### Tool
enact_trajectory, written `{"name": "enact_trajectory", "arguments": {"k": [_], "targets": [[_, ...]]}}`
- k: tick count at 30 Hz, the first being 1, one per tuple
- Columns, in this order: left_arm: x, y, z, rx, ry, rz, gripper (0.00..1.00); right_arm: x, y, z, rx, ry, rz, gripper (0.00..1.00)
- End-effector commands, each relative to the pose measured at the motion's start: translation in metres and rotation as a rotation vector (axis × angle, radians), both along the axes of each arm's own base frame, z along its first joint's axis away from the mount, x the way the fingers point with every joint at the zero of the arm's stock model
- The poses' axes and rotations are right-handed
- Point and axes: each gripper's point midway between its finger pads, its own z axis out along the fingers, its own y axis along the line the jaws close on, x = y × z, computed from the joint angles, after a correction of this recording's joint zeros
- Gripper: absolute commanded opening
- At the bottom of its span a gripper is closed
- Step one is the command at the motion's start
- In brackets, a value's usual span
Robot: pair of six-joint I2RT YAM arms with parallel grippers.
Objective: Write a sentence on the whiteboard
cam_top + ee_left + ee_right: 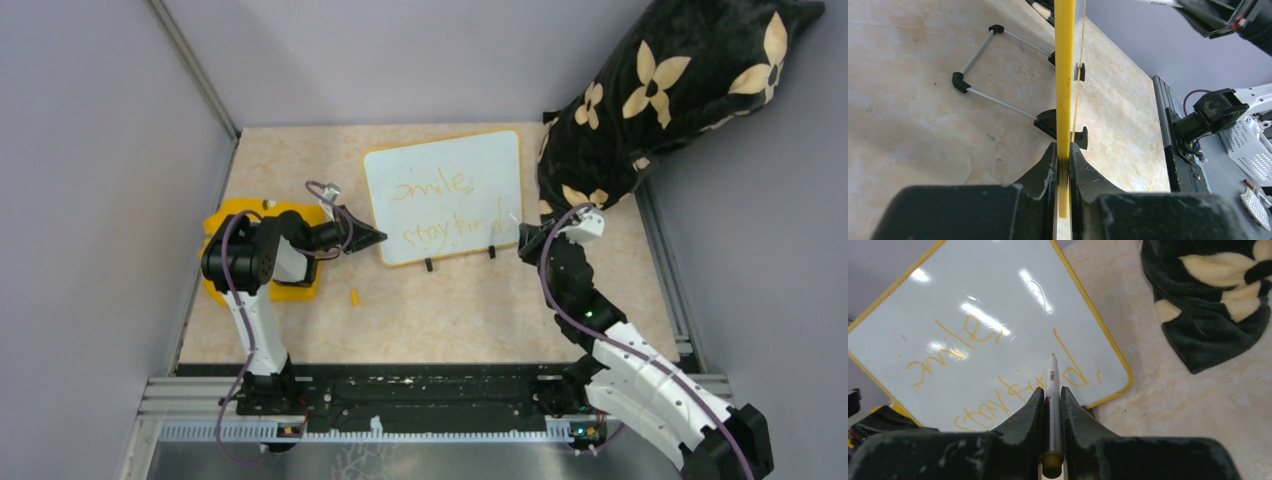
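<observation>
The whiteboard (pixel 445 165) stands propped on the table, white with a yellow rim. The sentence (pixel 440 208) is in orange, two lines reading about "smile" and "stay kind". My left gripper (pixel 374 238) is shut on the board's left edge. In the left wrist view the yellow rim (pixel 1064 75) runs edge-on between the jaws of that gripper (pixel 1064 146). My right gripper (pixel 1051 390) is shut on a white marker (pixel 1051 375) with its tip pointing at the end of the lower line (pixel 998 400). I cannot tell whether the tip touches the board (pixel 998 300).
A black pillow with cream flowers (pixel 670 90) lies at the back right, close to the board's right edge. A yellow flat piece (pixel 290 290) sits under the left arm. A small yellow cap (pixel 354 296) lies in front of the board. The board's wire stand (pixel 993 65) rests behind it.
</observation>
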Motion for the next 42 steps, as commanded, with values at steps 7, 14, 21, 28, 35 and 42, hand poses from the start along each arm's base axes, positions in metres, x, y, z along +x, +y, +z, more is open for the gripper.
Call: {"name": "enact_trajectory", "arguments": {"k": [7,14,21,28,35,42], "targets": [[0.005,-0.001,0.002,0.000,-0.015,0.003,0.00,-0.037,0.011,0.052,-0.004,-0.078,0.201,0.00],[0.005,0.001,0.007,0.000,-0.031,0.023,0.29,-0.064,-0.002,0.048,-0.003,-0.070,0.220,0.00],[0.005,0.011,0.024,-0.006,-0.065,0.069,0.99,-0.069,-0.001,0.054,-0.004,-0.093,0.239,0.00],[0.005,0.031,0.047,0.017,-0.051,0.170,0.99,-0.073,0.005,0.061,-0.005,-0.117,0.285,0.00],[0.025,0.073,0.054,0.242,0.117,0.506,0.99,-0.077,0.014,0.072,-0.015,-0.151,0.350,0.00],[0.009,0.154,0.083,0.174,0.400,1.113,0.99,-0.079,0.026,0.066,-0.015,-0.160,0.413,0.00]]}}
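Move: The left fingers still hold the whiteboard's left edge; its middle lies about 13 cm right, 8 cm ahead and 4 cm higher. The yellow cloth lies some 24 cm left and 3 cm back of that hand, the marker cap 6 cm left and 13 cm back, both about 8 cm below. From the marker-holding right hand, the whiteboard's middle is roughly 16 cm left, 7 cm ahead and 5 cm lower. Left opens off the whiteboard's edge, rising leftward about 15 cm; right draws its held marker back 8 cm. ##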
